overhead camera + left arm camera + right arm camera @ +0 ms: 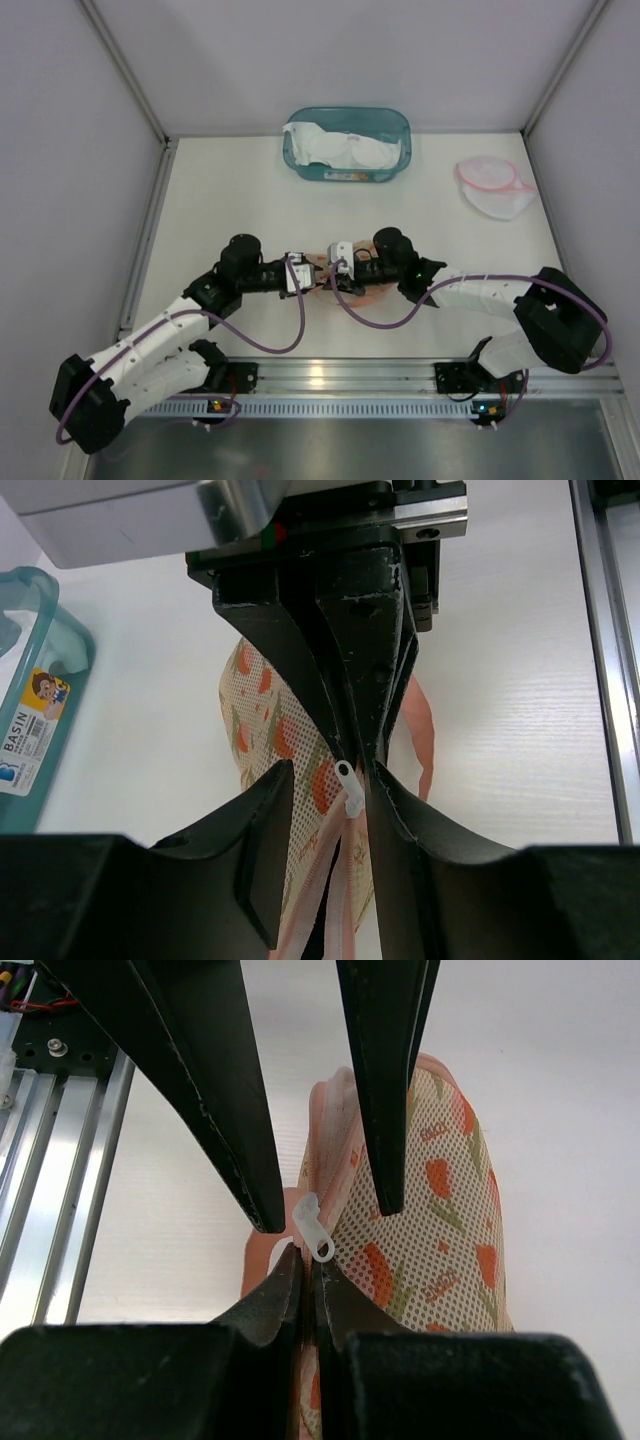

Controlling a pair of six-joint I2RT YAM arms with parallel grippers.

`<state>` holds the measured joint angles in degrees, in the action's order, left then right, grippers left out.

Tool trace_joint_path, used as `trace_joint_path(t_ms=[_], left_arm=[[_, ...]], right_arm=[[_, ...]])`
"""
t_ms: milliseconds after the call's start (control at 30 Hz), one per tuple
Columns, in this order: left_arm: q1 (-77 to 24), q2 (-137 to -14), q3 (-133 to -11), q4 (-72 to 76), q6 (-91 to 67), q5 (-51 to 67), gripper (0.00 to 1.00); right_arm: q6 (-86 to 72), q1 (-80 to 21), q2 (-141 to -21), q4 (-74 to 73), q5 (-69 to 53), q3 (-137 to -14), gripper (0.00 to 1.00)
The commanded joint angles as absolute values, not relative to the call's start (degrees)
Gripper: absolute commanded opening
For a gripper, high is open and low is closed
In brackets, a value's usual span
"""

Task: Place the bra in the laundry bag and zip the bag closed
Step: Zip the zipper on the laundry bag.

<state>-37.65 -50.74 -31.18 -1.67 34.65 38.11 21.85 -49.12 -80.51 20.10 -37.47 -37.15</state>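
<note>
The laundry bag, cream mesh with orange tulips and a pink zip, lies mid-table between both arms. My right gripper is shut on the bag's zip edge just behind the white zipper pull. Facing it, my left gripper is open and straddles the zip. The pull rests against its right finger and is not pinched. Toward the left wrist camera the zip gapes, dark inside. What the bag holds is hidden. White bras lie in a basin.
The teal basin stands at the back centre. A white mesh bag with a pink rim lies at the back right. An aluminium rail runs along the near edge by the arm bases.
</note>
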Motion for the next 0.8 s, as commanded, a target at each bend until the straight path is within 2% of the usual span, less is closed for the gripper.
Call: trace_joint_path(t_ms=[0,467,767], left_arm=[[-37.44,-51.94,-33.04,0.26,38.14,40.34,0.4],[-37.44,-56.6,-34.98,-1.41,38.32,41.84,0.4],[-37.44,-56.78,-35.33,-1.41,38.41,43.95,0.11]], right_arm=[[21.71,-49.83,-78.31,22.15,-39.9,-37.62,0.0],[22.5,-50.27,-77.61,21.53,-40.34,-37.35,0.0],[22.15,-50.36,-78.05,21.18,-39.9,-37.7,0.0]])
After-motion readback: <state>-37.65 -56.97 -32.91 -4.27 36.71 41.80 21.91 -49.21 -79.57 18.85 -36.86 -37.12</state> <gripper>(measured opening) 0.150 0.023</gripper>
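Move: The white zipper pull stands at the tips of the right hand's shut fingers, about 2 cm below the left hand's half-open fingers and 1 cm to their right, level fore and aft. From the right hand the pull is about 1 cm to the left, level otherwise. The laundry bag's middle hangs roughly 7 cm to the left hand's right and 6 cm below, level fore and aft. The left hand sinks about 2.5 cm, then pinches the zipper pull beside the right hand's still-shut fingers. ##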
